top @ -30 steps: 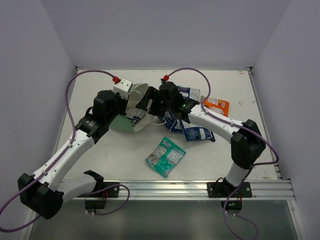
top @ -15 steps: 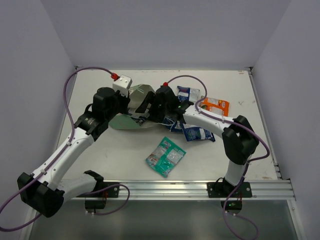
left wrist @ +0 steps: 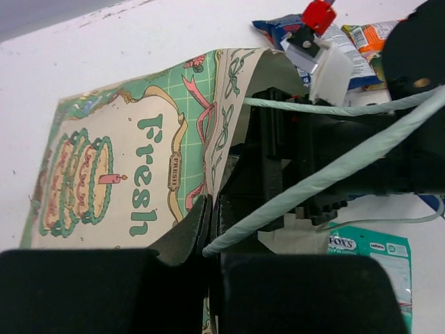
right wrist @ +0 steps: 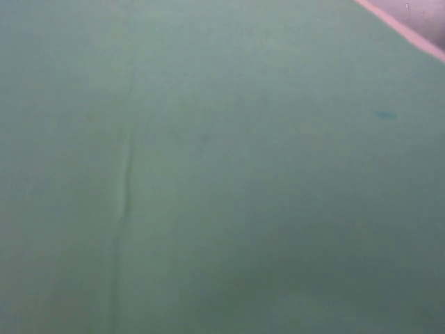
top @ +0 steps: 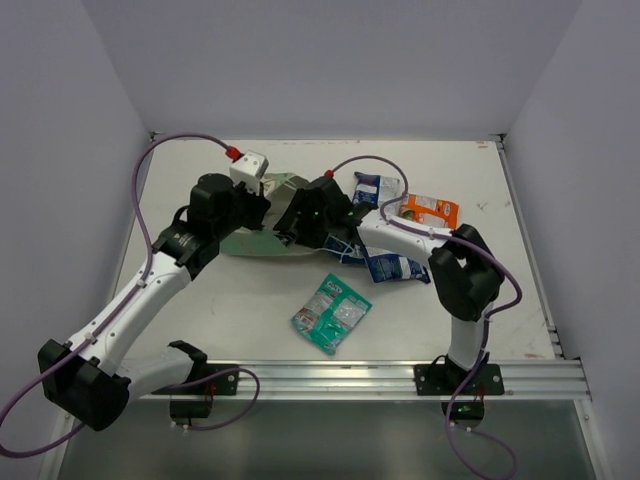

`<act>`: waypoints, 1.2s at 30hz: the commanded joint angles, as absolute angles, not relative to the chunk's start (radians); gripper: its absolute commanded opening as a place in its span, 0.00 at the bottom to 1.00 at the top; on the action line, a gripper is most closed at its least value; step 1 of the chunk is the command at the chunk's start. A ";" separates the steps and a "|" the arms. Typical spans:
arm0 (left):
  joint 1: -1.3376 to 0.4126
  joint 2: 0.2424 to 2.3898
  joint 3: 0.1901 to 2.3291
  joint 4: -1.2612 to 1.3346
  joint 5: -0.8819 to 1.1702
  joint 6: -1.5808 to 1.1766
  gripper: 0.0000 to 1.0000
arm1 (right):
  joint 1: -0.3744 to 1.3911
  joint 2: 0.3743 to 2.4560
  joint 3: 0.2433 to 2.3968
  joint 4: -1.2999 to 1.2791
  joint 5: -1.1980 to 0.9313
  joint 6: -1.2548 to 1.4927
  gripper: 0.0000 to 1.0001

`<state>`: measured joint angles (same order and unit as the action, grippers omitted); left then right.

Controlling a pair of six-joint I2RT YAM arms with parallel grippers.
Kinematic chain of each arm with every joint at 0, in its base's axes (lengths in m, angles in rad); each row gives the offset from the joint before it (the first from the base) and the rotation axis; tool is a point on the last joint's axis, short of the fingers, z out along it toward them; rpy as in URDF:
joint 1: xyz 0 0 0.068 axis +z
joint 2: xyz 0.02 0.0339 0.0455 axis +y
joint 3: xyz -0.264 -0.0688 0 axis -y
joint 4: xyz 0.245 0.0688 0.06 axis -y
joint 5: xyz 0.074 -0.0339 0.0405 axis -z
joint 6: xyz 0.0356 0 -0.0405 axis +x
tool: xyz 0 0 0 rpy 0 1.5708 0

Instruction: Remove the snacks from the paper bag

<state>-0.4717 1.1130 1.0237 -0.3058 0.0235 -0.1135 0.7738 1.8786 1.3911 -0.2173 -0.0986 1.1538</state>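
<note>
The green paper bag lies tipped on its side, its "Fresh" cake print facing up. My left gripper is shut on the rim of the bag's mouth, next to a pale loop handle. My right gripper reaches into that mouth from the right. Its fingers are hidden inside, and the right wrist view shows only green paper. Outside the bag lie a teal snack packet, an orange one and blue-and-white ones.
The loose packets sit to the right of the bag and in front of it on the white table. Grey walls close in the left, back and right sides. A metal rail runs along the near edge.
My right arm has pushed downward, deeper into the bag's mouth. The bag has sunk flatter onto the table. My left gripper has kept its hold on the rim.
</note>
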 commanded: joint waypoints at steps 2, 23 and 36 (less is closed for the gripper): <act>-0.480 1.101 1.083 -0.222 0.104 -0.169 0.00 | 0.778 1.922 1.436 -0.134 -0.115 1.184 0.68; -0.476 1.117 1.144 -0.397 -0.244 -0.091 0.00 | 0.747 1.568 1.607 -0.212 -0.009 0.657 0.00; -0.272 1.195 1.230 -0.476 -0.109 -0.183 0.00 | 0.355 1.267 1.710 -0.463 -0.365 0.496 0.00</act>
<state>-0.3134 1.1969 1.1728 -0.4568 -0.1680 -0.1448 0.4393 1.3037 1.6501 -0.3817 -0.2676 0.5697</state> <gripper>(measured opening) 0.034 0.014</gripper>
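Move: The last snack, a dark blue pack, lies hidden inside the tilted paper bag, roughly 2 cm ahead, 2 cm left and 3 cm below the right hand, whose open fingers are already in the bag. From that hand, on the table some 12 cm lower, a striped blue pack lies about 15 cm right and 6 ahead, the green pack 11 right and 15 back. The left hand, still gripping the rim, has the snack about 3 cm to its right, 2 ahead and 15 below. The right hand eases a couple of centimetres deeper into the bag while its fingers shut on the dark blue pack, then pulls it up out of the bag some 35 cm, fast, swinging about 17 cm right late in the lift as the wrist pitches up some 50 degrees. The left hand keeps the rim pinched, first nearly still, then draws the bag about 8 cm left and 4 cm forward, turning roughly 20 degrees counter-clockwise. ##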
